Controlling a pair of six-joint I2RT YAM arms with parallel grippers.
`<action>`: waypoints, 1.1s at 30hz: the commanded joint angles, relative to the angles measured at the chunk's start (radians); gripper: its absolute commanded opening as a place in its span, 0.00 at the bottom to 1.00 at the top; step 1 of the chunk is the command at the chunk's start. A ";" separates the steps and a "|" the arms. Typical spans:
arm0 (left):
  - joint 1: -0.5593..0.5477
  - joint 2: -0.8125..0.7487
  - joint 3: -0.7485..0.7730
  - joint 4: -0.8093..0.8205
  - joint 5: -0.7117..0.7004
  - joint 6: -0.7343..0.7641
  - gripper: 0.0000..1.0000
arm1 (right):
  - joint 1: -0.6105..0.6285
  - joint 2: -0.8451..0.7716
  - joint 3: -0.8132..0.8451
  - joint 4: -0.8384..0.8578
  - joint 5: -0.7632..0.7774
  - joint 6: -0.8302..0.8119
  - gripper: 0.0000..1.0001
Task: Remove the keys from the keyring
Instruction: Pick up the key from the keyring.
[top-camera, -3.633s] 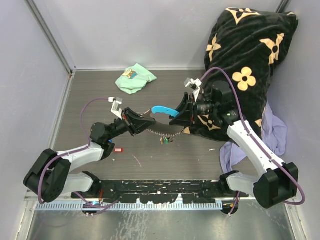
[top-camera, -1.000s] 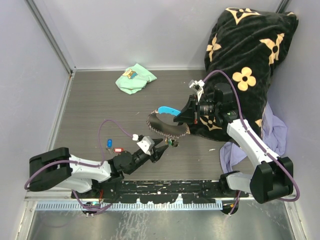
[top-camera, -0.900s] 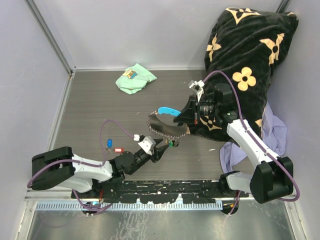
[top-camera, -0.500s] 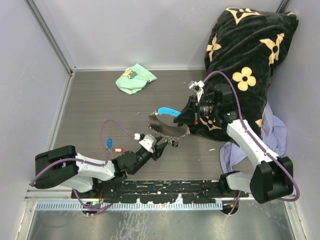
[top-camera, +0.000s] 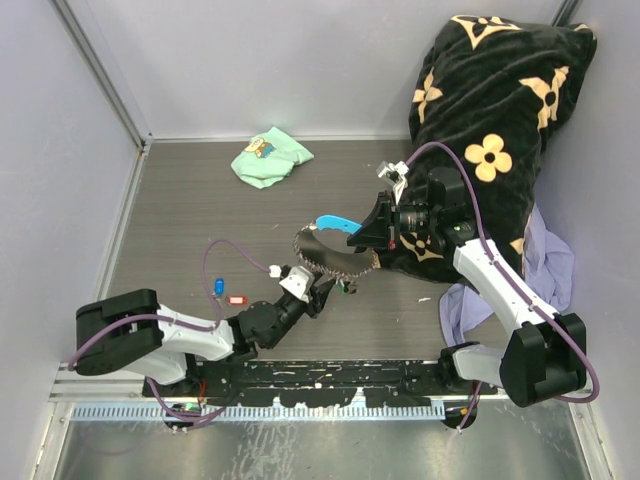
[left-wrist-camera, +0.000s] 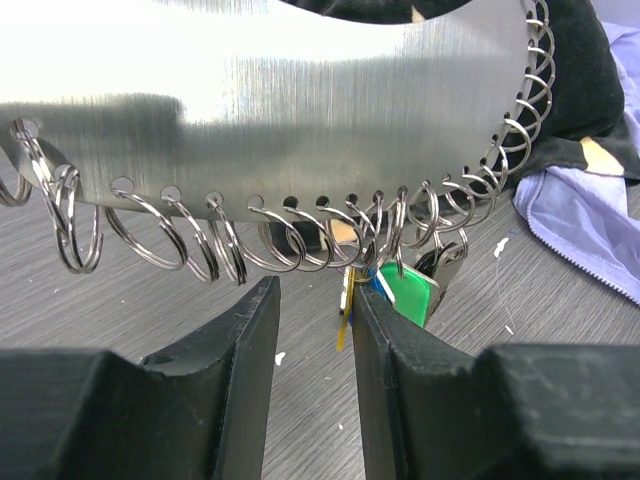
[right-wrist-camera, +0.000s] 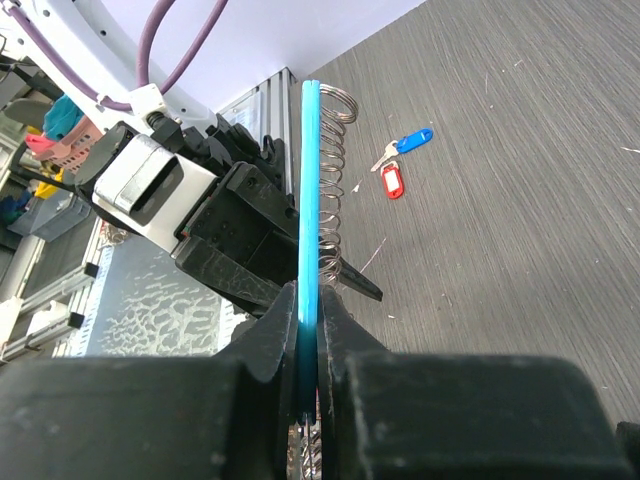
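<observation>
The keyring is a curved silvery metal strip (left-wrist-camera: 300, 100) edged with several wire rings (left-wrist-camera: 300, 235), with a sky-blue fob (top-camera: 330, 220) at one end. It hangs above the table. My right gripper (right-wrist-camera: 309, 300) is shut on the fob (right-wrist-camera: 311, 200). A green-tagged key (left-wrist-camera: 410, 293), a yellowish key (left-wrist-camera: 345, 310) and a bit of blue hang from the rings. My left gripper (left-wrist-camera: 315, 300) is open just below the rings. The yellowish key lies between its fingers, close against the right finger (left-wrist-camera: 385, 350). From above, the left gripper (top-camera: 325, 288) sits beside the hanging keys (top-camera: 345, 287).
A blue-tagged key (top-camera: 219, 287) and a red-tagged key (top-camera: 236, 299) lie loose on the table at the left. A mint-green cloth (top-camera: 268, 157) lies at the back. A black flowered blanket (top-camera: 490, 130) and a lavender cloth (top-camera: 545, 265) fill the right side.
My left gripper has moved down toward the hanging keys, and its jaws have widened a little. The right gripper and the fob have stayed put.
</observation>
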 joint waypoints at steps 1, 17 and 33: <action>-0.007 0.007 0.037 0.078 -0.046 -0.010 0.36 | -0.004 -0.027 0.016 0.052 -0.040 -0.007 0.01; -0.008 0.027 0.041 0.094 -0.049 -0.023 0.29 | -0.004 -0.030 0.012 0.054 -0.040 -0.005 0.01; -0.009 0.006 0.021 0.096 -0.016 -0.021 0.00 | -0.004 -0.030 0.006 0.058 -0.031 -0.004 0.01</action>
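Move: The yellow key hangs from the big keyring almost at the left hand's fingertips, about 1 cm to the right of the point between the pads and close to one finger. The green key tag dangles some 4 cm to that hand's right and 2 cm lower, while the keyring's metal body stands about 5 cm ahead, 1 cm to the right and 5 cm above. From the right hand, the yellow key lies roughly 6 cm back, 4 cm left and 10 cm below. The left hand stays almost where it is below the keyring's row of coils, sinking only about half a centimetre, with its fingers still pointing forward and to the right and the wrist steady. Then its fingers, at first about a third open, close almost fully and pinch the hanging yellow key between their tips, while the right hand keeps its grip on the blue handle and holds the keyring still. ##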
